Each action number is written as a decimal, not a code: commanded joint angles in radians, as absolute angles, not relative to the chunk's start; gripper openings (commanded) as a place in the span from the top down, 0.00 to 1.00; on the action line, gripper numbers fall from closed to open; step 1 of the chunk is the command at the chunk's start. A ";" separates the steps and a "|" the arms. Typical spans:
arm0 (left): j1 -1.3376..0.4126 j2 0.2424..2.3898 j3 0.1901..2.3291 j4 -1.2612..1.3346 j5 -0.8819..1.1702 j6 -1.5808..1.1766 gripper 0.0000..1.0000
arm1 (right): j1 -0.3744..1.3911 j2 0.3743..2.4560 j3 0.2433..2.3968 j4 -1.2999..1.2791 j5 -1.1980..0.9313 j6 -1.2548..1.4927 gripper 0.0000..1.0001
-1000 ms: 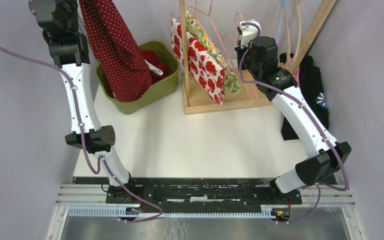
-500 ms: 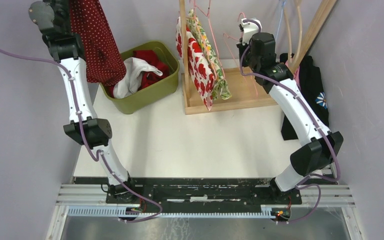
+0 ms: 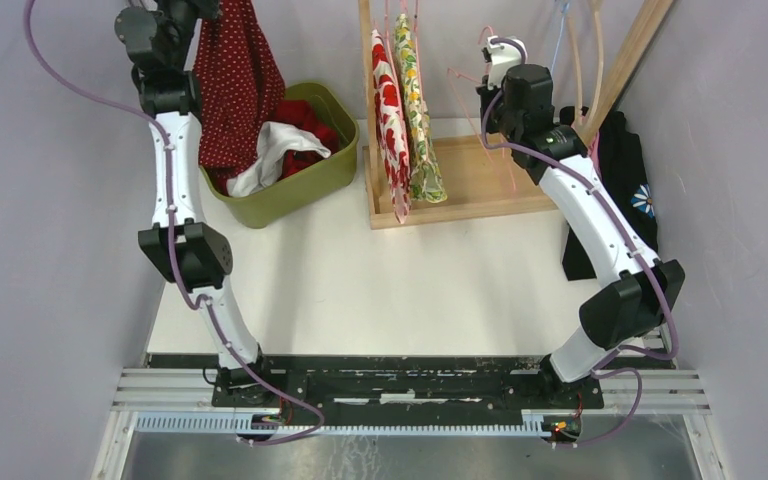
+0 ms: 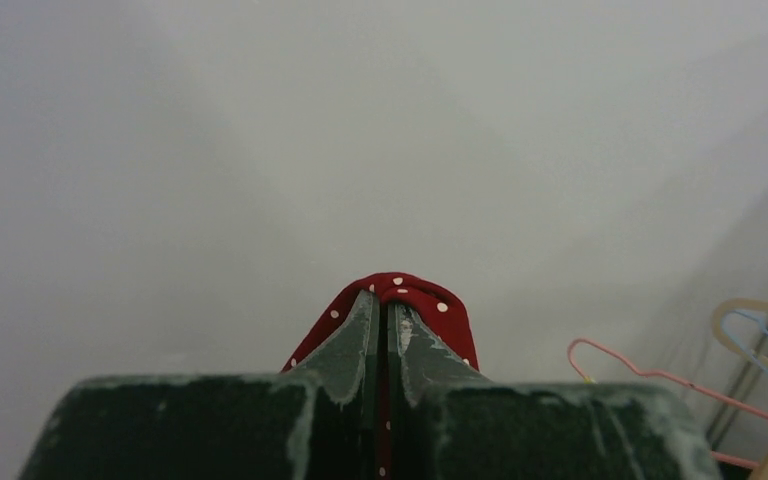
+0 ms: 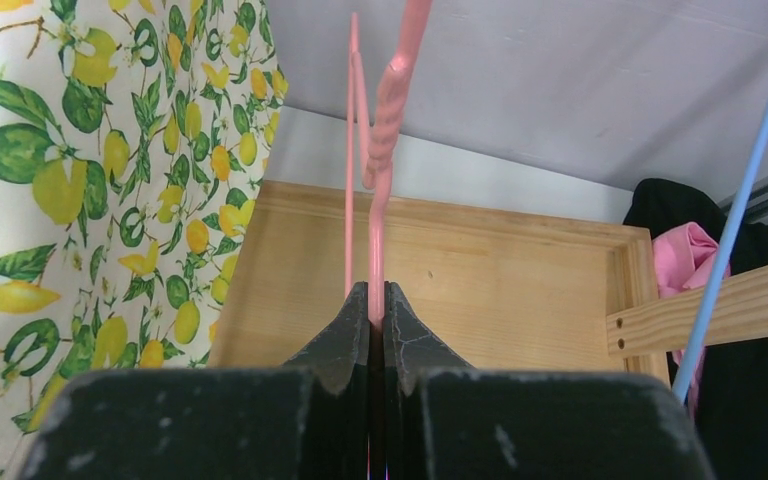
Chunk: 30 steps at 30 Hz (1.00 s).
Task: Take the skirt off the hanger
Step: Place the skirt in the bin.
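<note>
The skirt (image 3: 235,90) is red with white dots and hangs in a long fold above the back left of the table, its lower end at the green bin (image 3: 335,165). In the left wrist view my left gripper (image 4: 387,300) is shut on a fold of the skirt (image 4: 438,305), high against the grey wall. My right gripper (image 5: 378,292) is shut on the wire of a bare pink hanger (image 5: 384,120) over the wooden rack. From above, this right gripper (image 3: 484,72) sits by the pink hanger (image 3: 463,78) at the back.
White and red clothes fill the green bin. A wooden rack (image 3: 480,180) holds a red-flower garment (image 3: 388,100) and a lemon-print one (image 3: 415,110); the lemon print (image 5: 110,200) hangs left of my right fingers. Black clothing (image 3: 625,150) lies at the right wall.
My left arm has swung right and back with the skirt, uncovering the bin's clothes. The rack's garments have swung back to hang straight. The right gripper shifted slightly back.
</note>
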<state>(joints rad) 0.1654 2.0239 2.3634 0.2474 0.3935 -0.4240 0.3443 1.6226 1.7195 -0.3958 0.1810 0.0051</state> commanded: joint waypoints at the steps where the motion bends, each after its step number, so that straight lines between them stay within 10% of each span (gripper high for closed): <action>1: 0.097 1.982 2.268 0.353 0.484 -0.534 0.97 | 0.338 1.588 1.705 -0.328 0.167 0.031 0.99; 23: 0.094 1.936 1.891 -0.378 0.311 -0.027 0.97 | 0.299 1.537 1.683 -0.336 0.163 0.019 0.99; 26: 0.092 1.898 1.879 -0.413 0.266 0.004 0.60 | 0.299 1.538 1.709 -0.339 0.168 0.008 0.99; 30: 0.093 1.833 1.891 -0.435 0.218 0.026 0.39 | 0.299 1.550 1.777 -0.348 0.177 -0.019 0.99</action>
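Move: The left hand still pinches the polka-dot skirt by its top, its lower end already hanging into the green bin. The bin's middle lies about 48 cm below this hand, some 3 cm to its right and 2 cm back. The red-flower skirt hangs about 27 cm to the hand's right and 5 cm back, the lemon skirt 32 cm right and 4 cm back, both some 30 cm lower. From the right hand the bin is roughly 45 cm left, 7 cm ahead and 27 cm below. Keeping its pinch on the polka-dot skirt, the left hand drops about 35 cm into the bin's mouth, bowing out some 10 cm to the right and back as the wrist tips down about 55 degrees; low over the bin, its fingers open and let go. The right hand, still gripping the pink hanger, dips 3 cm, shifts slightly right and rises again. ##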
